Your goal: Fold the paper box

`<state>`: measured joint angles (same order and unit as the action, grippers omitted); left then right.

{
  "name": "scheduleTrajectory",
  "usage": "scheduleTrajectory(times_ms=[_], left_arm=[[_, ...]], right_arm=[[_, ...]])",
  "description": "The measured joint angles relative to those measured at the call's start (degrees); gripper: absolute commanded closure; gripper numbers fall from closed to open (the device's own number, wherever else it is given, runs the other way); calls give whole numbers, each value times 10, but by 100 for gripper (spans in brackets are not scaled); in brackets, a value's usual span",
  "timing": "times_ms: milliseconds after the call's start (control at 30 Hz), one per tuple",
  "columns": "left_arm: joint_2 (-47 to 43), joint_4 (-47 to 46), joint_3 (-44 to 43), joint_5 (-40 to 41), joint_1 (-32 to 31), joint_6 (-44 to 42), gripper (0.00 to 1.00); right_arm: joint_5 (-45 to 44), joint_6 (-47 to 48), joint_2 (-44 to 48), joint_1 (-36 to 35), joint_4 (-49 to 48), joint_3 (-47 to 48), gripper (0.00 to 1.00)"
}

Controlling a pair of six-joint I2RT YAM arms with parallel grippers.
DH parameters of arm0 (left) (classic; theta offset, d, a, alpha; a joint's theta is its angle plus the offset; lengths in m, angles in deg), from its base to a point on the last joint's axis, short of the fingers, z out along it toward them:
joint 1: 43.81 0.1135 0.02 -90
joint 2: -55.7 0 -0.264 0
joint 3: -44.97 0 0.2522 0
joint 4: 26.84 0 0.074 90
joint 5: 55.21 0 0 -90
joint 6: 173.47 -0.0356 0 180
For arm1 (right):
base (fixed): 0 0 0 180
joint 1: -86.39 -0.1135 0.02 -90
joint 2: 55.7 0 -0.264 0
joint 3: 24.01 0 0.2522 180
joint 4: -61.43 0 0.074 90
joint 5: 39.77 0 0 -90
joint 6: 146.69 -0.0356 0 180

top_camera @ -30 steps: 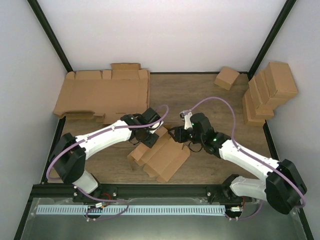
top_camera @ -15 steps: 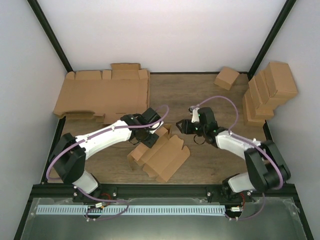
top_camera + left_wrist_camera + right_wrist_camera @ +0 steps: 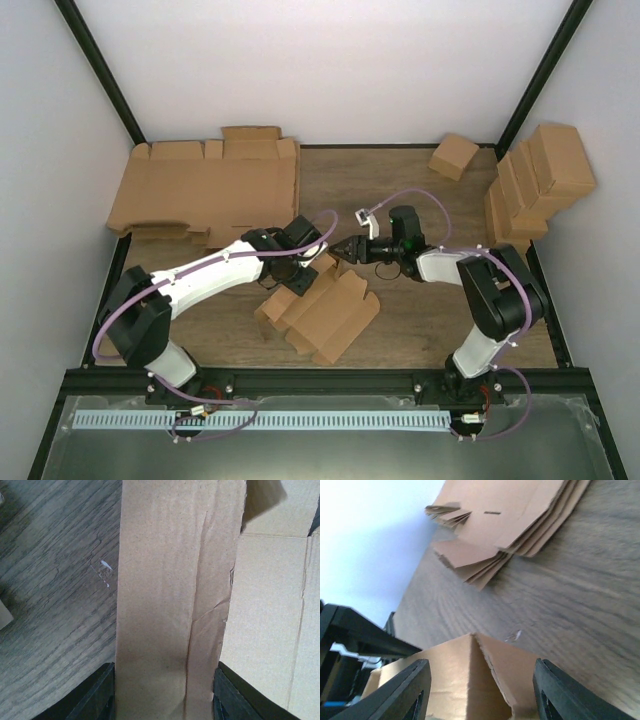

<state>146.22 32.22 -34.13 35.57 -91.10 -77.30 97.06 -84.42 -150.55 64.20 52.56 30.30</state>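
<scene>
The paper box (image 3: 322,310), a brown die-cut carton that is partly folded, lies at the middle of the table. My left gripper (image 3: 298,272) is over its far left part. In the left wrist view an upright cardboard panel of the box (image 3: 170,605) fills the gap, and both fingers (image 3: 97,695) press on its edges. My right gripper (image 3: 346,250) points left at the box's far corner. In the right wrist view that corner of the box (image 3: 470,680) sits between the fingers (image 3: 405,690) with a gap on each side, so this gripper (image 3: 480,695) is open.
Large flat cardboard sheets (image 3: 210,190) lie stacked at the back left and also show in the right wrist view (image 3: 520,515). A small cube carton (image 3: 454,155) stands at the back right. Finished cartons (image 3: 540,185) are piled along the right wall.
My right arm has backed off briefly, come back to the box and turned, so its gripper now points left at the far corner with its jaws wider. The left gripper has kept its hold and place.
</scene>
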Motion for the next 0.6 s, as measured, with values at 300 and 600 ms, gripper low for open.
scheduleTrajectory(times_ms=[300, 600], left_arm=[[0, 0, 0, -3, 0, 0, 50], [0, 0, 0, -8, -1, -1, 50]], right_arm=[[107, -6, -4, 0, -101, -61, 42], [96, 24, 24, -4, -121, -106, 39]])
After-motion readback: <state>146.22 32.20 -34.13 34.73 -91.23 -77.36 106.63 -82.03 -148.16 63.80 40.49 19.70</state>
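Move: The box's right-hand corner tab is the aim, some 6 cm back from the right hand, about 3 cm to its right and 3 cm below. The right end of the folded wall stands about 3 cm back, 1 cm to the left and 3 cm lower. The box's main panel lies around 17 cm straight back, some 8 cm below. From the left hand, the tab is roughly 9 cm to the right, 1 cm ahead and 2 cm lower. Back towards the robot the right hand sweeps about 5.5 cm, almost level, from beyond the folded wall's right end across that end, turning some 10 degrees counter-clockwise with its fingers still spread and pointing mostly left. It brings the lower finger against the corner tab. The left hand stays in place, fingers down, keeping its hold across the folded wall. ##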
